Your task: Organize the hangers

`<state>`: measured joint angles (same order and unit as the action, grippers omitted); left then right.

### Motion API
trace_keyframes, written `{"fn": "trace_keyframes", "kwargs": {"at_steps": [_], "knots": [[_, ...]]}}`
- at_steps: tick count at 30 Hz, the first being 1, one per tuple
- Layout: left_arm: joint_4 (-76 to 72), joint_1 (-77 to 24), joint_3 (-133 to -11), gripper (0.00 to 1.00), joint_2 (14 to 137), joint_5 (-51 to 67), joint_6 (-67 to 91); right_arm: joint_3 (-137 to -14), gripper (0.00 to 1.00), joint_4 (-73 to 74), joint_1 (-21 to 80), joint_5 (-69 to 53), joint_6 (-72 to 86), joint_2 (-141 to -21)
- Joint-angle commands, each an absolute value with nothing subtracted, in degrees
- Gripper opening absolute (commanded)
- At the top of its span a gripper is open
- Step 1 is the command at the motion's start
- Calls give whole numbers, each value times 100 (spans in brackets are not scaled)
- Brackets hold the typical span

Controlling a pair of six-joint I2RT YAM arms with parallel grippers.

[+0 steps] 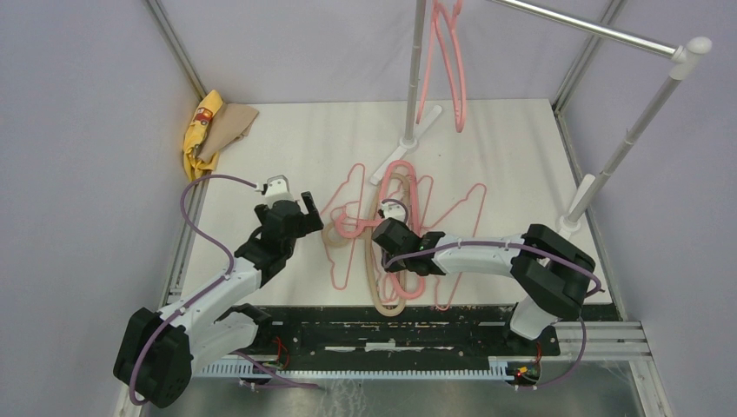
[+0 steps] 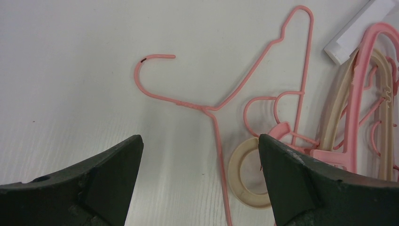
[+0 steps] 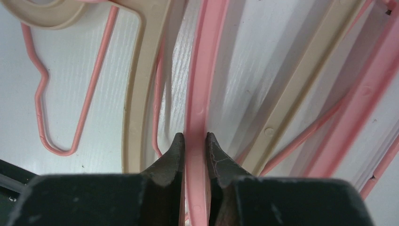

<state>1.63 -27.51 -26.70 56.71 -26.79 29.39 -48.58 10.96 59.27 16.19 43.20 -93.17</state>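
A pile of hangers lies mid-table: thin pink wire hangers [image 1: 348,228], a thick pink plastic hanger [image 1: 407,187] and a thick beige hanger [image 1: 381,291]. My right gripper [image 1: 393,233] is shut on an arm of the thick pink plastic hanger [image 3: 201,75], with a beige hanger arm [image 3: 146,70] beside it. My left gripper [image 1: 291,201] is open and empty, just left of the pile; its view shows a thin pink wire hanger [image 2: 214,110] and the beige hook ring [image 2: 244,174] between its fingers. Two pink hangers [image 1: 445,61] hang on the rail at the back.
The white-and-silver rail stand has a post [image 1: 415,78] at the back centre and another post [image 1: 626,143] at the right, with feet on the table. Yellow and tan cloths [image 1: 213,129] lie at the back left corner. Black base plate [image 1: 408,326] runs along the near edge.
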Motion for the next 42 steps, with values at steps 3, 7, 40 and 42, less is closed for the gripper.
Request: {"fn": "trace_keyframes", "kwargs": {"at_steps": [3,7,40,42], "knots": [[87,-2769,-2641,99,5535,-2737,2768,-4678,3,1236,5954,1887,4370,-8546],[105,-2773,-2650,99,5499,-2727,2777,-4499,1,1655,5958,2315,4449,-7442],[79,-2901,-2985,99,5659,-2640,2811,-6460,1,2285,5602,3623,3825,-4345],[74,-2907,-2965,99,5628,-2644,2821,-6643,1,1983,5535,3649,3609,-4584]]}}
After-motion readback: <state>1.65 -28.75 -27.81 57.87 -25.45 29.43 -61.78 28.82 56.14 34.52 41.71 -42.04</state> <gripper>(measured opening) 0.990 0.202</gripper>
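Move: The right hand, low over the table with its fingers already shut on the left bar of the thick pink hanger, is taking the hanger to the rack rail's far left part, some 31 cm ahead, 11 cm right and 53 cm above. The tan hanger's middle is about 4 cm ahead, straight under the grip; a thin pink hanger lies 4 cm ahead and 18 cm right. From the idle left hand that rail spot is about 22 cm ahead, 35 cm right and 45 cm up. Keeping its pinch on the thick pink hanger's bar, the right hand lifts it off the pile, going up and to the right at once, about 20 cm up and nearly 15 cm right. It then climbs almost straight up for another 14 cm or so towards the rail, with the fingers tipping up from steeply down, the hand's left side rising by some 30 degrees and the hand swinging a little clockwise, while it makes almost no headway forward. ##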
